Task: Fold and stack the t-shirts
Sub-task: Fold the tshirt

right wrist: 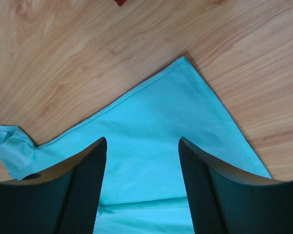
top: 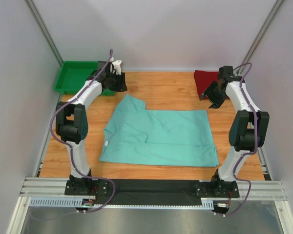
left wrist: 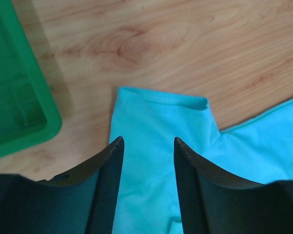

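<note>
The mint-green t-shirt (top: 161, 136) lies partly folded in the middle of the wooden table, one sleeve (left wrist: 158, 112) pointing to the back left. The dark red t-shirt (top: 205, 80) lies folded at the back right; only a sliver of it (right wrist: 119, 2) shows in the right wrist view. My left gripper (top: 120, 86) hangs open above the sleeve, nothing between its fingers (left wrist: 146, 140). My right gripper (top: 213, 100) hangs open over the green shirt's back right corner (right wrist: 188, 73), empty too (right wrist: 142, 140).
A rigid bright green tray (top: 78, 77) stands at the back left corner, its rim (left wrist: 36, 122) close to the left gripper. Grey walls close in the table on the left, back and right. Bare wood (top: 166, 92) lies between the two shirts.
</note>
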`<act>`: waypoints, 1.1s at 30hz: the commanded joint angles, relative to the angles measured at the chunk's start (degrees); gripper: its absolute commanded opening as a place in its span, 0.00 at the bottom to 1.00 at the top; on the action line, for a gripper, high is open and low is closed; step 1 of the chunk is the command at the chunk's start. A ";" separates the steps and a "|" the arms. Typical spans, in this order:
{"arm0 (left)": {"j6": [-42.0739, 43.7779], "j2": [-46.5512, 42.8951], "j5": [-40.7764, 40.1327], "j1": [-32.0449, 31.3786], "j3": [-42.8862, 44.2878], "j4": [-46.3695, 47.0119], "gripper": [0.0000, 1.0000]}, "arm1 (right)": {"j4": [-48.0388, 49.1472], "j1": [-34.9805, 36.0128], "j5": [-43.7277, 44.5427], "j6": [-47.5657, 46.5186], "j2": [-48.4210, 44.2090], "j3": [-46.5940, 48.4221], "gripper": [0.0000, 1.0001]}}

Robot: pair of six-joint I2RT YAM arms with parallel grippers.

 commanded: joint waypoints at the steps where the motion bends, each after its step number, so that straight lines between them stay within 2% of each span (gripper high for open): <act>1: 7.70 4.00 4.54 -0.27 5.26 4.87 0.49 | 0.19 0.34 -1.53 1.11 2.02 -0.05 0.62; 7: 9.12 12.26 2.44 -0.35 12.01 4.96 0.49 | -0.16 0.61 -2.06 -1.09 2.99 0.04 0.61; 8: 9.47 15.06 2.70 -0.27 14.91 1.13 0.49 | -0.34 0.61 -1.89 -1.70 3.08 0.04 0.61; 10: 9.56 17.19 1.82 -0.44 20.18 -0.57 0.49 | -0.42 0.61 -1.45 -2.32 3.51 -0.05 0.61; 15: 7.72 20.62 -1.08 -0.97 24.94 -3.47 0.48 | -0.78 0.61 -2.06 -2.85 4.13 0.12 0.60; 28: 4.29 23.87 0.77 -1.49 25.83 -11.82 0.50 | 1.42 0.69 -3.56 -1.53 5.01 -1.72 0.60; 33: 3.93 27.65 -0.29 -1.94 31.62 -16.04 0.52 | 1.51 0.61 -3.56 -1.53 4.84 -2.42 0.60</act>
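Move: The t-shirt's sleeve end lies about 6 cm ahead of the left hand, 2 cm to its right and 12 cm below; the green tray's middle is some 17 cm ahead and 23 cm left. The shirt's far right corner lies roughly 4 cm ahead of the right hand, 4 cm to its right and 11 cm below, with the red cloth about 20 cm ahead and 10 cm right of that hand. Open left hand reaches 7 cm forward and down, backs slightly, sinks over the sleeve end; right sinks 4 cm. ##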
